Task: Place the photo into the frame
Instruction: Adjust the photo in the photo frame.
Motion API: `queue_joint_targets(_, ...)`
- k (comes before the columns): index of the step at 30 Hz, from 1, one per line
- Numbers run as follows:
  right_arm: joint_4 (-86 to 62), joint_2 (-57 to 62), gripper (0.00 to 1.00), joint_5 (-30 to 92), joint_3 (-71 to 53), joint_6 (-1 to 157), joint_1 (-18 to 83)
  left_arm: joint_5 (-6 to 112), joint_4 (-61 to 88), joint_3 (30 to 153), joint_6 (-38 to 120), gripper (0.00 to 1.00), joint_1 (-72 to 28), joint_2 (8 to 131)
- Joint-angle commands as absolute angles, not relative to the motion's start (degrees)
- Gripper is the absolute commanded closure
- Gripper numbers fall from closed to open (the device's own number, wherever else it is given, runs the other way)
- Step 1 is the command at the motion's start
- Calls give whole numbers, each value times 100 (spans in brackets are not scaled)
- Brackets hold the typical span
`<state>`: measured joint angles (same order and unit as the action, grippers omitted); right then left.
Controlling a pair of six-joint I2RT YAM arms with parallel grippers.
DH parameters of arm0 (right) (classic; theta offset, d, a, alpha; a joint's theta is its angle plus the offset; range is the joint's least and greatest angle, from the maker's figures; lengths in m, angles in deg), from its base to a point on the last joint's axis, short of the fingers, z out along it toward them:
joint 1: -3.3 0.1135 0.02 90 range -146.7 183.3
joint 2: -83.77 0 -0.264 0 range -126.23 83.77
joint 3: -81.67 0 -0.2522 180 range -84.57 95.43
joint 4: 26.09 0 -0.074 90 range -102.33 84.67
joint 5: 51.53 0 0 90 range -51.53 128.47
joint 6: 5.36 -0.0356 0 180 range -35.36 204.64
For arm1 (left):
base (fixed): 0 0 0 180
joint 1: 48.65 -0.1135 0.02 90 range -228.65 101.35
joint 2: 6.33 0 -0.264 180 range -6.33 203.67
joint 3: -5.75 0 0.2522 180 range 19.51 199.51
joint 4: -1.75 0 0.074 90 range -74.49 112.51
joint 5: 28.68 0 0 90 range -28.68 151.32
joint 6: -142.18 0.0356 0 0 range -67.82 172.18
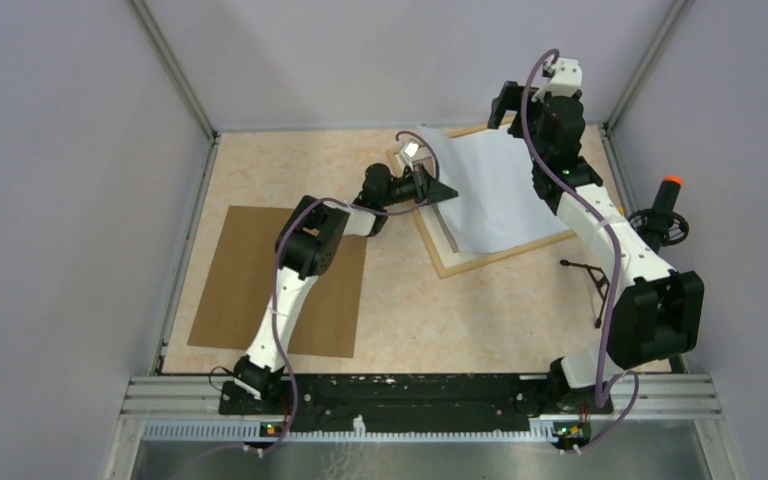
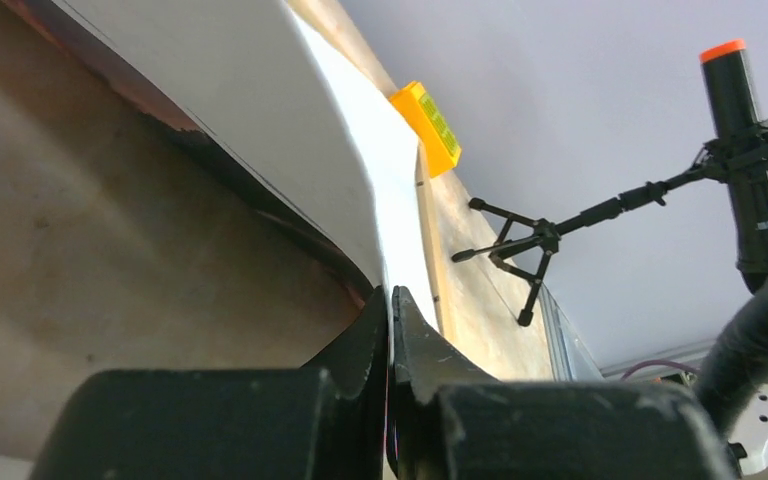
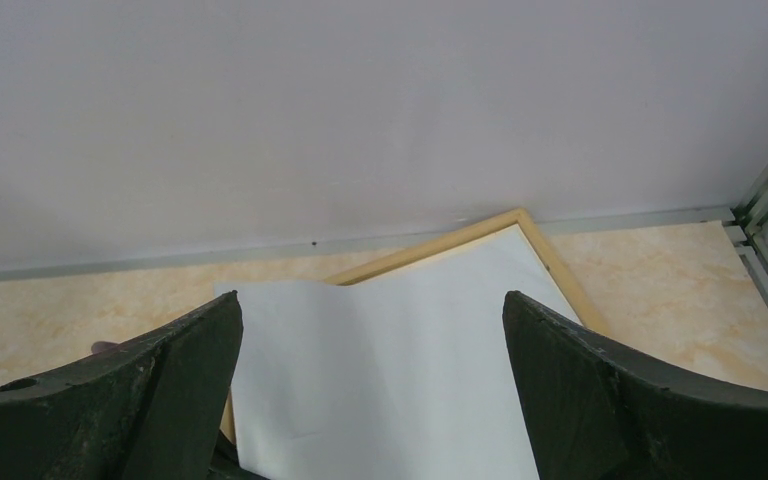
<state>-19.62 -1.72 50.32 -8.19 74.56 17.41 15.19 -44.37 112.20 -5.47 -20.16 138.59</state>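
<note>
The photo (image 1: pixel 500 195) shows its white back and lies over the light wooden frame (image 1: pixel 480 262) at the back right of the table. Its left edge is lifted and curls upward. My left gripper (image 1: pixel 447 190) is shut on that raised edge. In the left wrist view the jaws (image 2: pixel 392 292) pinch the thin sheet (image 2: pixel 260 90), a dark reddish printed side shows underneath, and a strip of the frame (image 2: pixel 427 220) runs beside it. My right gripper (image 3: pixel 372 300) hangs open above the far end of the photo (image 3: pixel 390 380) and the frame's corner (image 3: pixel 440 245), touching nothing.
A plain brown backing board (image 1: pixel 280 280) lies flat at the left under the left arm. A small black tripod stand (image 1: pixel 590 280) and an orange-tipped black handle (image 1: pixel 670 190) stand at the right edge. An orange block (image 2: pixel 427 125) sits past the frame's end.
</note>
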Motion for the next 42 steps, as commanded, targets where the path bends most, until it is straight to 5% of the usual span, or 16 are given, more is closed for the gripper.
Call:
queue_joint_targets(1,-2213,61,1,4954,-870,7434,1675,1721,-3931,11298,-157,94,-2048,13710)
queue_joint_targets(19,-2226,63,1,4910,-882,7420,1670,2187,-2497,11300,1269,97,-1950,13177)
queue_joint_targets(24,-2226,54,1,4912,-885,7423,1679,2645,-1522,11395,1169,74,-2014,13093)
queue_joint_targets(33,-2312,96,1,4732,-891,7287,1671,3673,725,11445,1449,16,-2002,12071)
queue_joint_targets(34,-2337,113,1,4707,-909,7255,1674,3747,923,11444,1456,4,-2002,11962)
queue_joint_targets(42,-2050,-44,1,4537,-641,7240,1674,4826,3081,11499,2004,2,-2118,10848)
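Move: The left hand still pinches the raised left edge of the photo. The photo frame's left rail, where this edge belongs, lies about 7 cm to the hand's left, level with it, some 8 cm below; the frame's middle is about 8 cm right and 3 cm ahead. The yellow box stands some 37 cm right and 2 cm back, the brown board about 38 cm left and 17 cm back. From the right hand, that rail lies about 18 cm left, 3 cm back, 32 cm down. Downward goes the left hand, with the photo's edge still pinched, dipping about 3 cm, easing up slightly, then sinking again and forward a little to some 4.5 cm below its start. There the fingers open wide and let go of the edge; the hand then backs off left and up, about 5 cm each way, the fingertips tipping some 30 degrees down and swinging counter-clockwise. ##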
